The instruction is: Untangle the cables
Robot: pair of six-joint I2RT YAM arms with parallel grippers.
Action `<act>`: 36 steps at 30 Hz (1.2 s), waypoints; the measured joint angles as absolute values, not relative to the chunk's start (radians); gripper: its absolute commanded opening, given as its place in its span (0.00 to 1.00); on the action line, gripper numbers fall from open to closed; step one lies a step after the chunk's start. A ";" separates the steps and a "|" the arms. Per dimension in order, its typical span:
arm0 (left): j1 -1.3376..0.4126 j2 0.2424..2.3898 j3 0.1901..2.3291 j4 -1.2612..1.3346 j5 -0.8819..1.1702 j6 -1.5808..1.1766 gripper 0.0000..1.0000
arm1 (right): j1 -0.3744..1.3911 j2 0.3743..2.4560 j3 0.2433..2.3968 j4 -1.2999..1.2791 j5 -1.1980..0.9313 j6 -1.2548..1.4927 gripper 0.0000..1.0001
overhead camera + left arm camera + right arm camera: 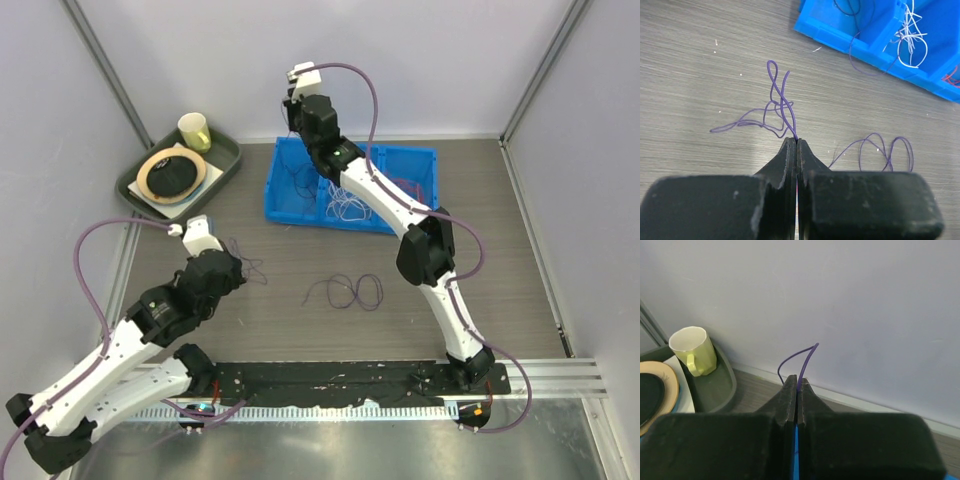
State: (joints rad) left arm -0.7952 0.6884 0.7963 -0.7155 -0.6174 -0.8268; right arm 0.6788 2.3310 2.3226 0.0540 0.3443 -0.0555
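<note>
My left gripper [797, 141] is shut on a dark purple cable [776, 106] whose loops spread over the wooden table just beyond the fingertips; from above this gripper [238, 270] sits low at the left. A second purple cable [346, 292] lies loose mid-table, and it lies to the right of the one in my left gripper. My right gripper [797, 386] is shut on a thin purple cable [805, 359] that arcs up in front of the back wall. From above, the right gripper [292, 105] is raised over the blue bin [284, 205], which holds white cables [345, 206] and orange-red cables [412, 190].
A dark green tray [226, 165] at the back left carries a yellow-green cup [194, 130] and a tan-rimmed plate [172, 172]; the cup [690, 350] shows left of the right fingers. Grey walls close the back and sides. A black rail [330, 378] runs along the near edge.
</note>
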 measured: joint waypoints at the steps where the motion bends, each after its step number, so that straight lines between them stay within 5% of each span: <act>1: -0.795 0.689 0.796 -0.723 -0.620 -0.831 0.00 | 0.680 2.342 2.347 0.049 0.343 -0.055 0.01; 26: -0.795 0.627 0.796 -0.783 -0.647 -0.861 0.00 | 0.685 2.307 2.527 0.622 0.420 -0.149 0.01; 36: -0.795 0.627 0.795 -0.779 -0.645 -0.859 0.00 | 0.686 2.281 2.491 0.638 0.384 -0.061 0.01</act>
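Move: The purple cable is already pinched in the right fingers and trails down into the blue box's left compartment, whose middle lies about 31 cm below the right hand, some 4 cm back and 2 cm right. The white cable coil in the middle compartment is roughly 15 cm right and 8 cm back; the mug stands about 24 cm left and 8 cm ahead. From the left hand, the left compartment is some 29 cm ahead, 10 cm right and 19 cm down. The purple cable trailing into the left compartment is drawn upward by the right hand, which rises fast by about 25 cm, away from the box, also easing back and to the right by some 6 cm each. Its wrist tips the fingers up by some 35 degrees and rolls its left side up, the fingers staying shut on the cable. The left hand keeps its own purple bundle pinched, shifting barely 2 cm left and back. ##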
